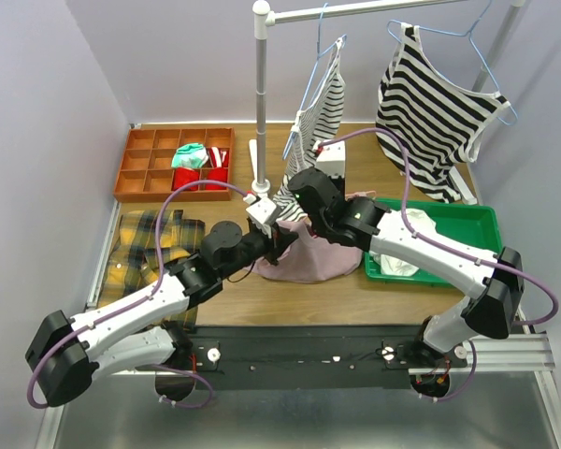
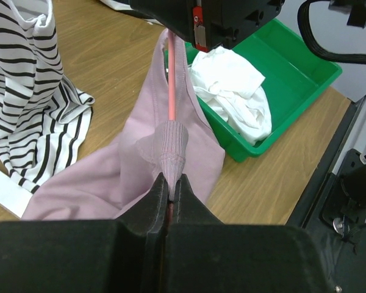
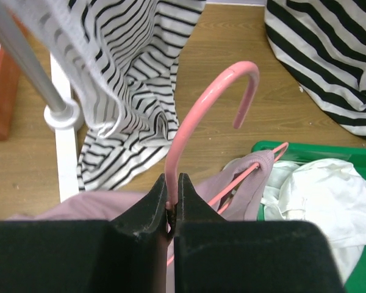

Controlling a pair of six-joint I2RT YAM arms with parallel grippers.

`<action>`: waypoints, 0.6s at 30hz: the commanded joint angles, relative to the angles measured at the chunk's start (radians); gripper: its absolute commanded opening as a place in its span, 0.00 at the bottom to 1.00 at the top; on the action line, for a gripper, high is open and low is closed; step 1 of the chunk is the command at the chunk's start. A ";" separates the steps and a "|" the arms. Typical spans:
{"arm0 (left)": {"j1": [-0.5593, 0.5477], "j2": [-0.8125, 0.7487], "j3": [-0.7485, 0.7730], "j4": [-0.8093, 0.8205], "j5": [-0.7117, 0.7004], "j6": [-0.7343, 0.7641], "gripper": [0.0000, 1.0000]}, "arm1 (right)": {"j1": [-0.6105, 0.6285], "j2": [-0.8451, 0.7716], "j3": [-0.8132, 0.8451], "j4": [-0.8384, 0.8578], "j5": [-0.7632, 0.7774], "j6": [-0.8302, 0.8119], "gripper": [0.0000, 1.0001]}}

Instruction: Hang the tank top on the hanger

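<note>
The dusty-pink tank top (image 1: 304, 260) hangs over the wooden table from the hanger and my left gripper. My left gripper (image 2: 169, 183) is shut on a ribbed strap of the tank top (image 2: 171, 146), with the pink hanger's wire (image 2: 171, 85) running through that strap and into the jaws. My right gripper (image 3: 172, 194) is shut on the neck of the hanger, just below its hook (image 3: 232, 79). One hanger arm (image 3: 256, 166) has the other strap looped over it, above the tank top (image 3: 91, 206). In the top view the left gripper (image 1: 279, 241) and right gripper (image 1: 309, 213) nearly touch.
A green tray (image 1: 477, 224) holding a white cloth (image 1: 407, 257) sits right of the tank top. Two striped tops (image 1: 430, 103) hang on light blue hangers from a rack whose pole (image 1: 260, 103) stands behind. An orange divided box (image 1: 145, 173) and a plaid cloth (image 1: 145, 243) are at the left.
</note>
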 commanded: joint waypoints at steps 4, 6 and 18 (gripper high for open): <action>0.001 -0.066 -0.065 0.115 -0.045 -0.007 0.00 | -0.015 -0.076 0.005 0.047 -0.153 -0.065 0.36; -0.001 -0.064 -0.071 0.123 -0.045 -0.009 0.00 | -0.016 -0.085 0.002 0.045 -0.194 -0.077 0.49; -0.002 -0.063 -0.101 0.131 -0.045 -0.010 0.00 | -0.016 -0.206 -0.020 -0.004 -0.418 -0.068 0.92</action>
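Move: Between the right fingertips sits the neck of the pink hanger; from the left fingertips, already shut on the pink tank top's shoulder strap over the hanger's near end, that neck is about 10 cm ahead, 9 cm right and 4 cm higher. From the right hand, the striped top hangs some 12 cm ahead and 5 cm left, around hand height; the white cloth lies about 5 cm back, 19 cm right and 24 cm down. Opening from nearly shut to almost wide, the right fingers let go of the hanger's neck while that hand backs off up, left and towards its base, around 4 cm in all, turning roughly 15 degrees counter-clockwise with its left side rising a little. The left hand keeps its pinch on the strap and hanger end, easing about 1 cm down and 1 cm left. ##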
